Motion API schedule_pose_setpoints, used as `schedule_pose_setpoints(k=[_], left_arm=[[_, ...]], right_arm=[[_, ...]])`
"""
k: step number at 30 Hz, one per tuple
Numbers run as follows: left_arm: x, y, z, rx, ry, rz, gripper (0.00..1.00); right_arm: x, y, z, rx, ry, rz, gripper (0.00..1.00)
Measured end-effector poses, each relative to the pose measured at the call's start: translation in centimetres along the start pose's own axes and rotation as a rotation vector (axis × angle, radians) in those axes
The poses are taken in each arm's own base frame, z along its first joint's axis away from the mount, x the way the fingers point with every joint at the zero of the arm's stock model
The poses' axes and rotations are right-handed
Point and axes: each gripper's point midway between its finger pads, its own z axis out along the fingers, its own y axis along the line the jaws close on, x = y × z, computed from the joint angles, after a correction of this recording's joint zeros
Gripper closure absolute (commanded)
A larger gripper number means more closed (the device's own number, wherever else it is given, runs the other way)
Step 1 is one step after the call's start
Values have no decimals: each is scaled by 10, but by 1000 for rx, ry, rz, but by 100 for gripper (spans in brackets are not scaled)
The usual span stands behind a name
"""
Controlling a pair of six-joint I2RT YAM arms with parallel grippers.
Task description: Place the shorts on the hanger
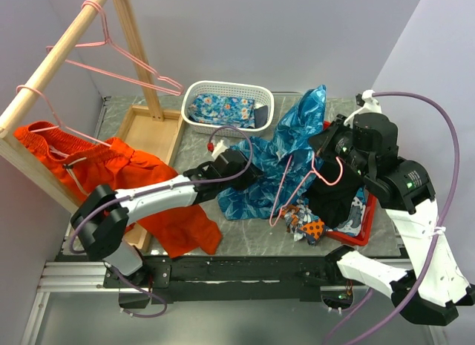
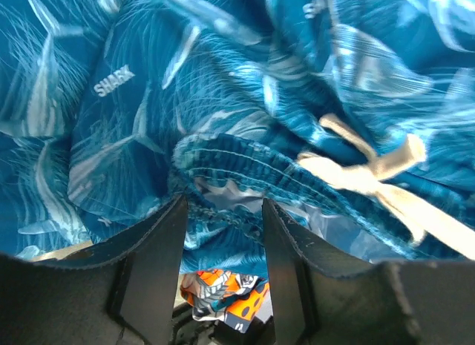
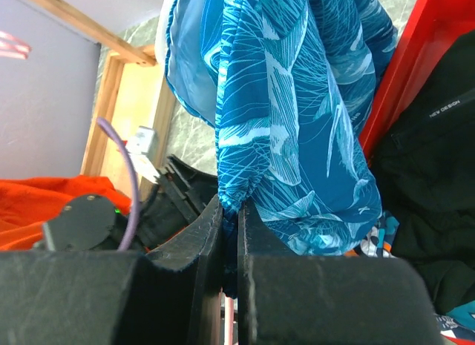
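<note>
The blue leaf-print shorts [image 1: 297,137] hang bunched over the middle of the table. My right gripper [image 1: 326,150] holds them up, shut on a fold of fabric [image 3: 297,100] pinched between its jaws [image 3: 230,208]. A pink wire hanger [image 1: 280,189] dangles slantwise in front of the shorts, its hook near the right gripper. A pink sliver shows low between those jaws. My left gripper [image 1: 256,174] reaches in from the left. Its jaws [image 2: 223,211] stand open just below the gathered waistband [image 2: 237,167], and the white drawstring [image 2: 386,182] lies to the right.
Orange shorts [image 1: 111,163] hang from a wooden rack pole [image 1: 59,56] at left, which carries more pink hangers [image 1: 111,44]. A white basket [image 1: 194,93] holds floral cloth. A red tray [image 1: 364,230] holds black clothing. An orange patterned cloth [image 1: 308,226] lies beneath.
</note>
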Motion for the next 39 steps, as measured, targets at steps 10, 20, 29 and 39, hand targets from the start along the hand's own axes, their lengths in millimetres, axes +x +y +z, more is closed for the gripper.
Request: schedule_pose_setpoints(k=[10,20,29,39], left_arm=[[28,8,12,10,118,-55,55],[52,6,11,73,171,-62,95],[78,8,11,120,172,-23,99],[83,7,-23,151,37,10,99]], right_arm=[[-3,-4,1,29,-20,17,100],[-8,-12,14,99,-37,53,100],[-27,-41,29,221,-89,146,100],[-37,-69,42,328,-110,201,100]])
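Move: The shorts' near waistband edge hangs just off the open left fingers, about 3 cm back, 4 cm right and 3 cm below. The pink hanger's middle is roughly 14 cm right of that hand, 3 cm back and 8 cm above. From the right hand, already gripping the shorts' far side, the near edge lies some 13 cm left, 13 cm back and 22 cm below, and the red bin 8 cm right, 14 cm back, 30 cm below. Left hand draws back about 8 cm, pinching the near waistband edge; right swings its hold right and forward, clockwise. ##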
